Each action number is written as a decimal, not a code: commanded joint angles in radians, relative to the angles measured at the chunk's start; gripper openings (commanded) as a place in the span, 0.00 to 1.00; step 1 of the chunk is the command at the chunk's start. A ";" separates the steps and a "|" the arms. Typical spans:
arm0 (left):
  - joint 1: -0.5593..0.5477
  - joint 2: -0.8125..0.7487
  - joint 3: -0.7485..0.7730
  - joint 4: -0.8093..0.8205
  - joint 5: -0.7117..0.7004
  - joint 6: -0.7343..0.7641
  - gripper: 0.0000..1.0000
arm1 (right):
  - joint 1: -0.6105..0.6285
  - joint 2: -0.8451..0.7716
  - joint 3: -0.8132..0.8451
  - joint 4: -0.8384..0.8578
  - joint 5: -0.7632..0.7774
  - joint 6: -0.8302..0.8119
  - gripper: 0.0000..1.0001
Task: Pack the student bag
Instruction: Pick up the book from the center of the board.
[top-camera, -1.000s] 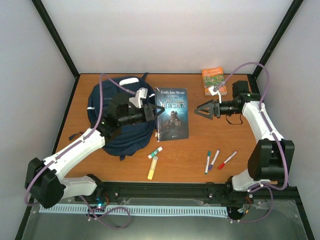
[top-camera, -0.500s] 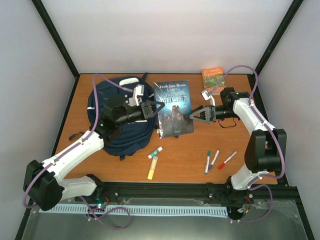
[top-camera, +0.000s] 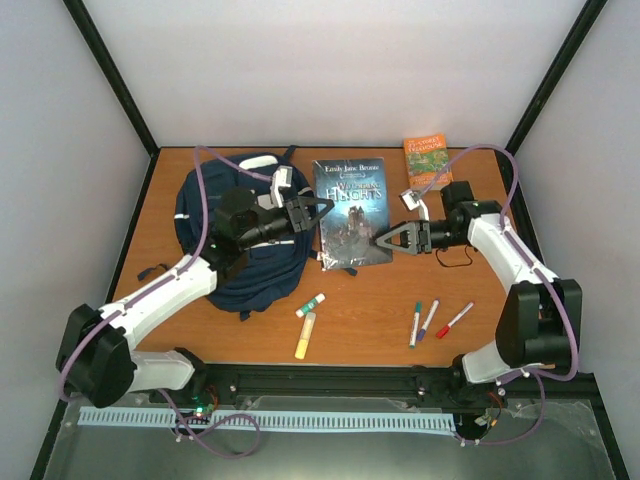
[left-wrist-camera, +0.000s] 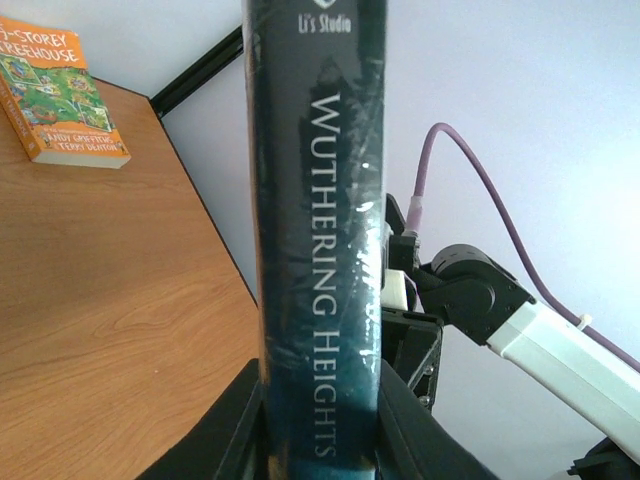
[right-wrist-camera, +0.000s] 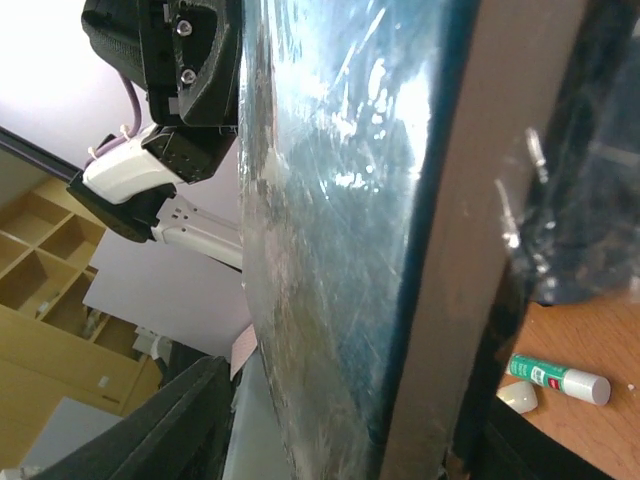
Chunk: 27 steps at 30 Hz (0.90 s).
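Note:
The student bag (top-camera: 197, 212) lies at the table's left, navy with white stripes, partly under my left arm. A dark book, "Wuthering Heights" (top-camera: 352, 213), is held up off the table just right of the bag. My left gripper (top-camera: 322, 208) is shut on its spine edge; in the left wrist view both fingers press the spine (left-wrist-camera: 318, 200) at the left gripper (left-wrist-camera: 320, 440). My right gripper (top-camera: 383, 240) straddles the book's lower right edge. In the right wrist view, the right gripper (right-wrist-camera: 350, 430) has a gap between one finger (right-wrist-camera: 185, 420) and the cover (right-wrist-camera: 340, 220).
An orange paperback (top-camera: 427, 160) lies at the back right. A glue stick (top-camera: 311, 305) and a yellow highlighter (top-camera: 305, 336) lie in front of the bag. Three markers, green (top-camera: 415, 323), purple (top-camera: 428, 320) and red (top-camera: 455, 319), lie at the front right.
The left gripper has raised and tilted the book off the table. The right arm has swung left to the book's right edge, and its jaws have narrowed around it.

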 joint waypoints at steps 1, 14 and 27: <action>0.017 0.033 0.032 0.166 -0.013 -0.002 0.01 | 0.008 -0.055 -0.019 0.078 -0.169 0.082 0.51; 0.020 0.119 0.001 0.164 -0.050 0.039 0.31 | 0.001 -0.086 -0.018 0.095 -0.168 0.106 0.28; 0.020 0.109 0.025 -0.088 -0.150 0.157 0.77 | -0.072 -0.048 -0.009 0.122 0.022 0.119 0.03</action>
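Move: The left hand still holds the dark book in mid-air by its left edge. The book's middle is about 6 cm to that hand's right, nearly level with it. For the right hand, whose half-open fingers already straddle the near part of the right edge, it is some 5 cm ahead, 5 cm to the left and a little above. The backpack lies roughly 19 cm left of the left hand, 8 cm ahead and 25 cm below; the glue stick is about 8 cm back, 3 cm left and 29 cm below. Almost in place, the right hand closes its fingers until they pinch the book's right edge, drifting about 1 cm to its right. The left hand first eases slightly forward and right with its grip kept, then opens wide to let go and sinks about 4 cm while edging some 3 cm farther forward, its spread fingers still around the spine. ##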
